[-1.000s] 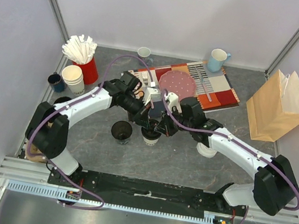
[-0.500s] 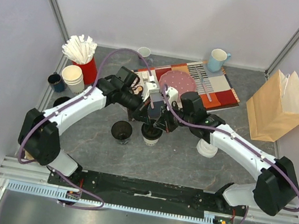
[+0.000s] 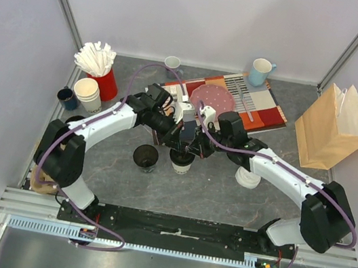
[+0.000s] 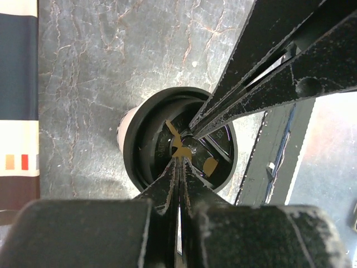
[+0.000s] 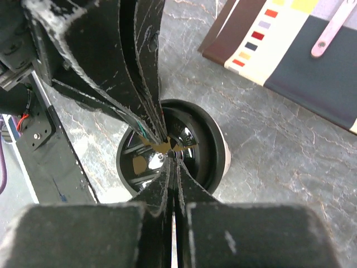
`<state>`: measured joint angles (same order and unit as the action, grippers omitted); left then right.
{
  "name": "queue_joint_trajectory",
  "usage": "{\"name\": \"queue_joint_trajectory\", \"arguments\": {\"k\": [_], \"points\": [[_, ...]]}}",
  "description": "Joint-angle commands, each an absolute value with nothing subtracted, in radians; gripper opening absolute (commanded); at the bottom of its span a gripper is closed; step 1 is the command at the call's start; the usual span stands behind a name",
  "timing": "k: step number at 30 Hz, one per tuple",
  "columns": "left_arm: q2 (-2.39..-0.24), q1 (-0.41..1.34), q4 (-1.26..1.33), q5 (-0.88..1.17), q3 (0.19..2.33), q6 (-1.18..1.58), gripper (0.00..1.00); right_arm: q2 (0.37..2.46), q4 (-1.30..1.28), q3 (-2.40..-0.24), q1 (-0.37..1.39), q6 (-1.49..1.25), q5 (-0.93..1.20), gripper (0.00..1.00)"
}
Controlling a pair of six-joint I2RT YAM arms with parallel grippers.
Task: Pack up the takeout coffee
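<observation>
The cream-white cup [image 3: 180, 165] with its black lid stands upright at the table's middle. My left gripper [image 3: 179, 142] and right gripper [image 3: 194, 148] are both shut, and their tips meet on top of that lid. In the left wrist view, my shut gripper [image 4: 179, 161] touches the black lid [image 4: 148, 139], with the right fingers [image 4: 268, 72] coming in from the upper right. In the right wrist view, my shut gripper [image 5: 170, 159] rests on the lid [image 5: 207, 134]. The black cup [image 3: 145, 157] stands to the left, open-topped. A white lid [image 3: 247, 178] lies by the right arm.
A brown paper bag [image 3: 334, 129] stands at the right. A striped placemat [image 3: 268, 114] with a pink plate [image 3: 213, 100] lies behind the grippers. A red holder of white sticks [image 3: 100, 69], stacked spare cups [image 3: 88, 95], a dark cup [image 3: 67, 97] and two mugs [image 3: 260, 70] line the back and left.
Both grippers stay shut over the cream-white cup's lid. The left arm's elbow swung outward and came back; the tips shifted only slightly.
</observation>
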<state>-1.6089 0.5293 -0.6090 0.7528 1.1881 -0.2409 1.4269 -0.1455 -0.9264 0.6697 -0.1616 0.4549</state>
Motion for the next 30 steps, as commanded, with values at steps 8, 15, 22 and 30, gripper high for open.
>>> {"name": "queue_joint_trajectory", "arguments": {"k": [8, 15, 22, 30], "points": [[-1.537, 0.535, -0.614, 0.701, 1.203, -0.244, 0.02, 1.413, -0.173, -0.945, 0.667, -0.144, 0.483, 0.0], [-1.474, 0.535, -0.656, 0.752, 1.259, -0.261, 0.02, 1.376, -0.238, -1.06, 0.669, -0.115, 0.497, 0.0], [-1.41, 0.534, -0.678, 0.68, 1.272, -0.273, 0.02, 1.329, -0.408, -1.14, 0.667, -0.083, 0.269, 0.21], [-1.301, 0.517, -0.681, 0.39, 1.232, -0.293, 0.55, 1.23, -0.668, -1.151, 0.638, -0.06, -0.159, 0.66]]}}
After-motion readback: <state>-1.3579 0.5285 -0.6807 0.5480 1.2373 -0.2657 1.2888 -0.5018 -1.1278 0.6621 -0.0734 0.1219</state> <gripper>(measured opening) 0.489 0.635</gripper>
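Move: The black lid on the paper cup lies right under both sets of closed fingertips: its middle is about 1 cm to the left gripper's right and 1 cm to the right gripper's left, some 1 cm lower. The dark cup stands about 11 cm left of the left gripper and 2 cm back. From the right gripper, the spare black lids lie roughly 17 cm right and 8 cm ahead, the white lids about 22 cm right and 1 cm back, all near table height. Keep both closed grippers' tips on the black lid briefly, then lift them off almost straight up, the left about 8 cm and the right some 6 cm. Near the top, open both sets of fingers and part the hands: draw the right about 6 cm right and slightly forward, its fingers tipping more downward and forward, and ease the left about 3 cm left, swinging its fingers forward. ##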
